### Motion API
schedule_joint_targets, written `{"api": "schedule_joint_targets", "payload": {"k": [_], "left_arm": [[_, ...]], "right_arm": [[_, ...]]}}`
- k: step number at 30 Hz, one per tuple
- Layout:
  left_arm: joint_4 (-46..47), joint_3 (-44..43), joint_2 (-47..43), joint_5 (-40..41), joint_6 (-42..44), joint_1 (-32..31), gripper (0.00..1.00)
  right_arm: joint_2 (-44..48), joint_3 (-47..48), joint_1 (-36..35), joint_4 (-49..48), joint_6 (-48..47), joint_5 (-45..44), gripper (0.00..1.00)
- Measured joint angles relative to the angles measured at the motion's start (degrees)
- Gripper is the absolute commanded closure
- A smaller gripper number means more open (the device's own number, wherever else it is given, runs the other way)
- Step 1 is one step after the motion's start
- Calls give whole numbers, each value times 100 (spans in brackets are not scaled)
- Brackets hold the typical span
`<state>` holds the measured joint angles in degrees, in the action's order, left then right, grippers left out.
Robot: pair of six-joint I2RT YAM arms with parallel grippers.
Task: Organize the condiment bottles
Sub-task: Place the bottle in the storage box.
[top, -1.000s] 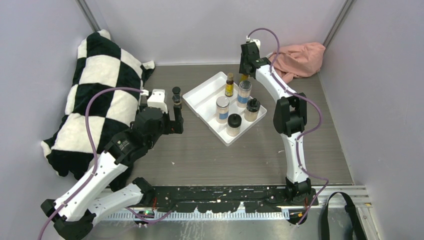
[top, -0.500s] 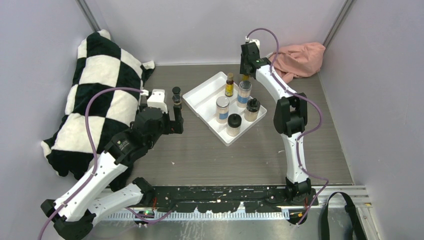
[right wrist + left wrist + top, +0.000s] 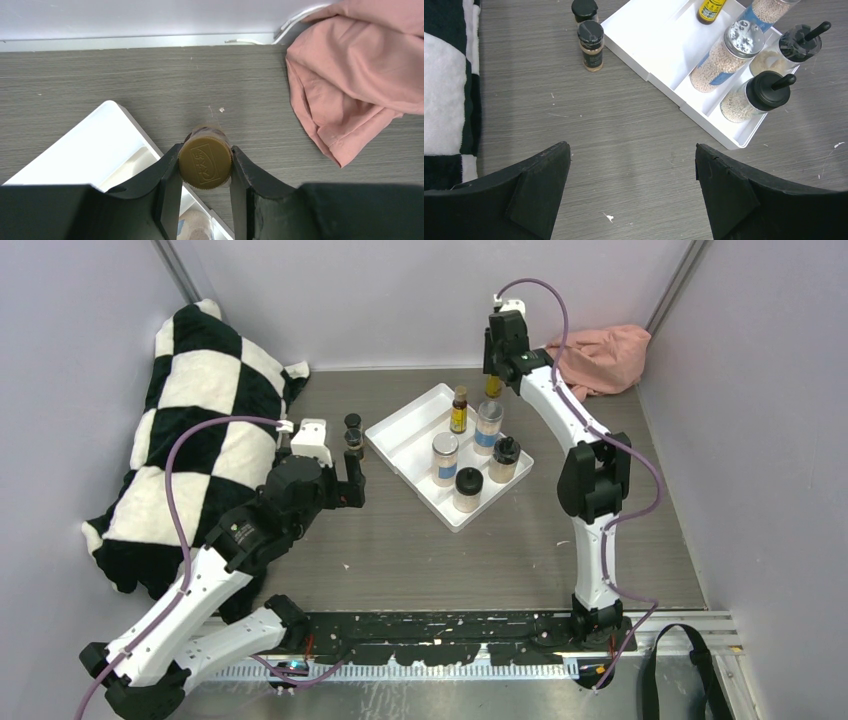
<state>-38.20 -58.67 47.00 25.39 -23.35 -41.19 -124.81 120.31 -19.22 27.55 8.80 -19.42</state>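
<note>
My right gripper (image 3: 205,151) is shut on the gold cap of a slim amber bottle (image 3: 205,162), held upright just above the far right edge of the white tray (image 3: 408,440). In the tray stand another amber bottle (image 3: 459,410), two silver-lidded blue-labelled jars (image 3: 489,425) (image 3: 445,458) and two tan black-capped jars (image 3: 505,460) (image 3: 468,490). Two tiny dark black-capped bottles (image 3: 591,45) (image 3: 585,10) stand on the table left of the tray. My left gripper (image 3: 631,150) hangs open over bare table short of them, nothing between its fingers.
A black-and-white checkered pillow (image 3: 200,420) fills the left side of the table. A pink cloth (image 3: 600,355) lies in the back right corner, close to the right arm. Grey walls close in the back and both sides.
My right gripper has risen a little with the amber bottle in it. The left arm has barely shifted.
</note>
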Motion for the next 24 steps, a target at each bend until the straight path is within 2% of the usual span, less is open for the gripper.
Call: {"api": "schedule_joint_targets", "payload": {"k": [14, 24], "left_arm": [[11, 2, -52, 0, -9, 0, 5], [24, 81, -153, -2, -22, 0, 5]], "right_arm": [[745, 0, -291, -96, -437, -46, 99], [1320, 0, -796, -192, -732, -173, 99]]}}
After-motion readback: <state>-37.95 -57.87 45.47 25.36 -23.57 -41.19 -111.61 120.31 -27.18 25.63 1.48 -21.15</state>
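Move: My right hand already holds the second yellow bottle by its cap, clear of the table. The middle of the storage box lies about 14 cm back and 11 cm to my left, some 13 cm below. In it, the first yellow bottle stands roughly 6 cm back and 9 cm left of me, and the nearer white-lidded jar about 11 cm back and 3 cm left. From my left hand the box is some 21 cm ahead and 18 cm right, 20 cm down. I keep the cap pinched in my right fingers and carry on lifting the yellow bottle, about 14 cm higher. As I climb I increasingly draw back and swing left, about 5 cm each way, which brings the bottle closer to being over the box. Meanwhile my fingers tip up some 15 degrees and turn slightly counter-clockwise. ##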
